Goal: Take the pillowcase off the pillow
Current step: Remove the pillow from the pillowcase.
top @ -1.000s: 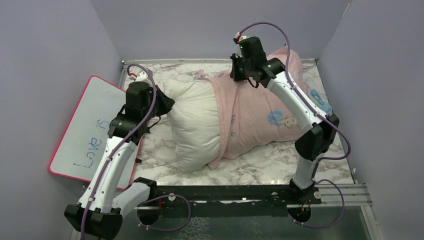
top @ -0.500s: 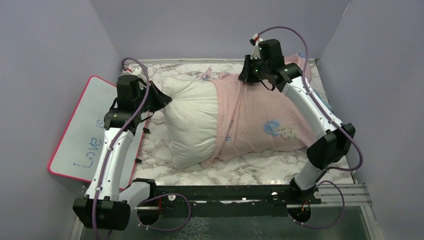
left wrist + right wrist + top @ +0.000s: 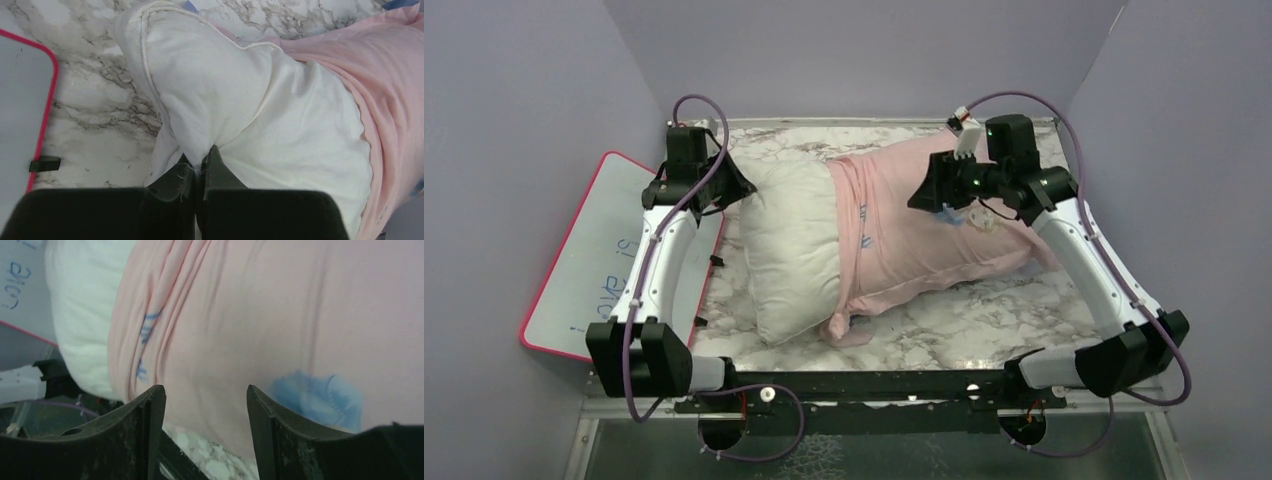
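Note:
The white pillow (image 3: 786, 235) lies across the marble table, its left half bare. The pale pink pillowcase (image 3: 904, 235) covers its right half and is bunched in folds at the open edge (image 3: 852, 240). My left gripper (image 3: 742, 190) is shut on the pillow's far left corner; in the left wrist view the white fabric (image 3: 235, 100) is pinched between the closed fingers of the left gripper (image 3: 202, 161). My right gripper (image 3: 922, 197) hovers over the middle of the pillowcase, open. In the right wrist view the right gripper (image 3: 204, 390) holds nothing, with pink cloth (image 3: 235, 315) and a blue print (image 3: 315, 397) beyond.
A pink-edged whiteboard (image 3: 574, 260) with blue writing leans at the table's left side, close to the left arm. Purple walls enclose the table on three sides. A black metal rail (image 3: 874, 385) runs along the near edge between the arm bases.
The right gripper has opened, let go of the pillowcase and swung right and toward the near edge. The left gripper pulled the pillow corner toward the back left, and slightly less white pillow shows.

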`<state>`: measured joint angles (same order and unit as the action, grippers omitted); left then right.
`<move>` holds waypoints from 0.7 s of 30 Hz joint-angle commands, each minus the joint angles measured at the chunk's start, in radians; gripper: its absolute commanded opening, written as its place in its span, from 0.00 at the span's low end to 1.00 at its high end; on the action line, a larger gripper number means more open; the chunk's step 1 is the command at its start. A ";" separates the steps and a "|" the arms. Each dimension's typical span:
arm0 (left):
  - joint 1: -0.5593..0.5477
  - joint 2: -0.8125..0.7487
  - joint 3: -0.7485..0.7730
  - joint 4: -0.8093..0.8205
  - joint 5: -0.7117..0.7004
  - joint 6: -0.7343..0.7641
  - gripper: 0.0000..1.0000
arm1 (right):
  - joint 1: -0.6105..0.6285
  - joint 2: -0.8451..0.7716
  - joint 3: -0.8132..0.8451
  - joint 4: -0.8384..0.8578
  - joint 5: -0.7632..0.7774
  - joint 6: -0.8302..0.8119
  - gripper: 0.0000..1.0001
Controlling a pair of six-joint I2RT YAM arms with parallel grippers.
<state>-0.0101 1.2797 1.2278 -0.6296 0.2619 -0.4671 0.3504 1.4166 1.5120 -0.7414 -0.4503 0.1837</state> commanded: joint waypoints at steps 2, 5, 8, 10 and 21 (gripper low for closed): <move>0.001 0.160 0.208 0.086 -0.015 -0.011 0.00 | 0.003 -0.153 -0.208 0.037 -0.236 0.029 0.66; 0.001 0.254 0.304 0.087 0.003 -0.014 0.04 | 0.005 -0.213 -0.314 0.034 -0.281 0.046 0.66; 0.001 0.316 0.369 0.057 0.006 -0.010 0.53 | 0.005 -0.248 -0.439 0.069 -0.264 0.095 0.66; 0.001 0.324 0.381 0.009 -0.076 0.015 0.82 | 0.005 -0.240 -0.499 0.097 -0.228 0.124 0.66; 0.036 -0.023 0.117 -0.189 -0.344 0.065 0.99 | 0.005 -0.078 -0.534 0.379 -0.041 0.422 0.66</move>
<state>0.0132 1.4265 1.4395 -0.7082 0.0418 -0.4240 0.3534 1.2961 0.9436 -0.5343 -0.5701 0.4751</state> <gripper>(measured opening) 0.987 0.664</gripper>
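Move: The pillow's far-left corner is already pinched in the left fingers; the spot it goes to lies about 9 cm ahead and 1 cm up. The pillow's bare end centres some 10 cm to that hand's right, 11 cm back and 8 cm below. The pillowcase's near edge lies about 14 cm back from the open right hand, 2 cm left and 18 cm below; the case's mouth is about 17 cm left of it, 4 cm back, 14 cm below. The pillow's corner is drawn forward by the left hand, about 9 cm, and let go as the fingers open wide; the empty hand then backs off some 5 cm, also drifting left. The right hand, half open throughout, swings back about 10 cm and sinks some 13 cm towards the case's near edge, tipping its fingers down, then eases slightly forward. ##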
